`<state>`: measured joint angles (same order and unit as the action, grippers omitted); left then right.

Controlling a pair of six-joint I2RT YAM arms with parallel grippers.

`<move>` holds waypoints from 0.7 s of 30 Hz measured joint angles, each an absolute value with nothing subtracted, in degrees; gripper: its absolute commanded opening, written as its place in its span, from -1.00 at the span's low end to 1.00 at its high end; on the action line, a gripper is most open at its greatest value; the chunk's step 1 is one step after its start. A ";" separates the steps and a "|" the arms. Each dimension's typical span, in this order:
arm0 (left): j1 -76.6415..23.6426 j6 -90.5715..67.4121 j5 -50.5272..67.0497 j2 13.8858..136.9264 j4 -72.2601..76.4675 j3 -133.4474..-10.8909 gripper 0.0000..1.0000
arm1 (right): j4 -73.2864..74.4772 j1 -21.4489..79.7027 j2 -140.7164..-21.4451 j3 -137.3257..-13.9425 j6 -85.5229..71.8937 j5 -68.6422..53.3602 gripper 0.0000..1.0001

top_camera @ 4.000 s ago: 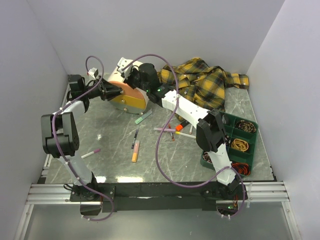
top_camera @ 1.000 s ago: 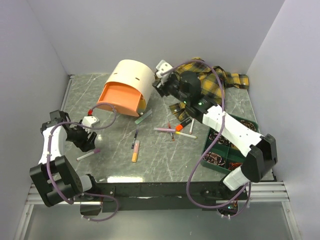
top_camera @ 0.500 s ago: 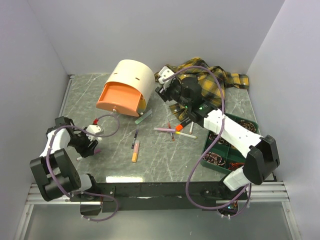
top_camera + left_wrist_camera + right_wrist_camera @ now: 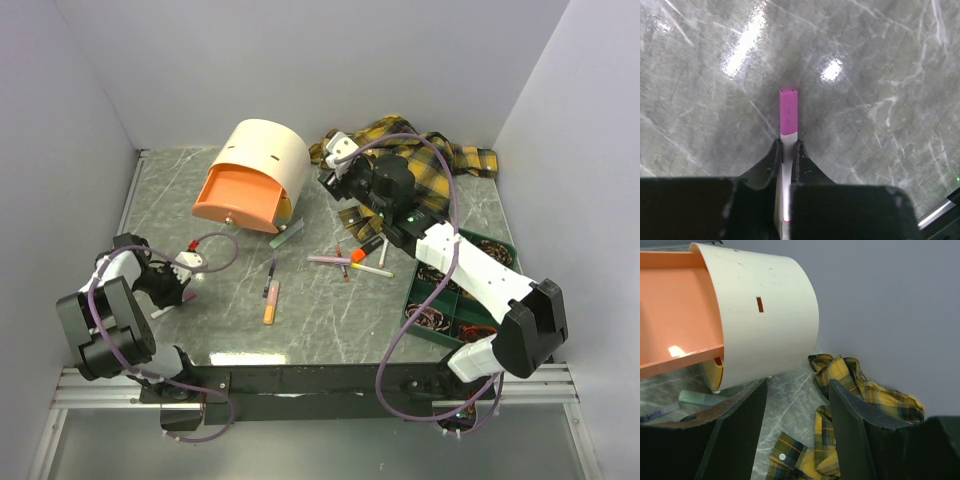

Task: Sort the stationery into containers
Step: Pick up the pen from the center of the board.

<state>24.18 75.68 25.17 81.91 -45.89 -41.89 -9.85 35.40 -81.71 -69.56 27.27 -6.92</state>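
Note:
My left gripper (image 4: 180, 287) is down on the table at the left, shut on a white marker with a pink cap (image 4: 789, 112). The cap sticks out past the fingertips of that gripper (image 4: 787, 145), and the marker lies flat on the marble. The cream drum drawer box (image 4: 262, 160) stands at the back with its orange drawer (image 4: 235, 198) pulled open. My right gripper (image 4: 328, 178) hovers open and holds nothing, just right of the box (image 4: 765, 315). Loose pens lie mid-table: an orange marker (image 4: 270, 302), a black pen (image 4: 271, 273), a green highlighter (image 4: 287, 234) and a pink-white pen (image 4: 328, 260).
The yellow plaid shirt (image 4: 430, 160) is bunched at the back right and shows beyond my right gripper (image 4: 797, 390). The dark green tray (image 4: 411, 297) holding coiled rubber bands sits at the right, partly under my right arm. Walls close in on three sides.
My left gripper has come down onto the pink-capped marker and shut on it. The right gripper drifted slightly right. Four seconds ago both grippers were at the box and its drawer was shut.

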 measured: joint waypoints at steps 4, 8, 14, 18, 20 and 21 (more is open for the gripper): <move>24.18 75.61 25.04 81.47 -47.44 -42.28 -0.99 | -9.78 35.09 -81.45 -69.14 27.68 -6.92 0.21; 24.21 78.06 25.26 78.67 -57.04 -46.78 -0.99 | -9.17 33.67 -81.45 -69.21 26.33 -7.14 0.20; 24.21 82.08 32.14 72.82 -70.39 -69.21 -0.99 | -6.63 32.51 -81.45 -69.34 25.93 -5.96 0.20; 21.76 81.30 38.24 70.50 -72.47 -83.42 -0.99 | -4.84 31.62 -81.34 -69.32 25.23 -6.02 0.20; 18.28 79.00 40.93 69.97 -72.77 -88.99 -0.99 | -4.91 30.74 -81.01 -69.06 24.69 -6.52 0.19; 16.38 76.75 42.37 69.91 -72.16 -91.13 -0.99 | -4.97 30.26 -80.68 -68.86 24.21 -6.85 0.18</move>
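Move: My left fingers are already shut on the pen at the table top. The open orange drawer lies about 25 cm ahead of that hand, 17 cm to its right and some 12 cm above. The teal marker is roughly 20 cm ahead and 29 cm right, the orange highlighter level and 25 cm right, both at table height. From my right hand the drawer is about 7 cm ahead, 21 cm left and 20 cm below. I keep the pen pinched just below its pink cap and lift my left hand off the table, after a slight draw back, rising fast some 30 cm while going about 7 cm forward and, late on, 6 cm right towards the orange drawer. The wrist swings the fingers up from pointing down, some 40 degrees, turning a little clockwise. My open right hand slides about 4 cm right and sinks slightly, away from the drawer. ##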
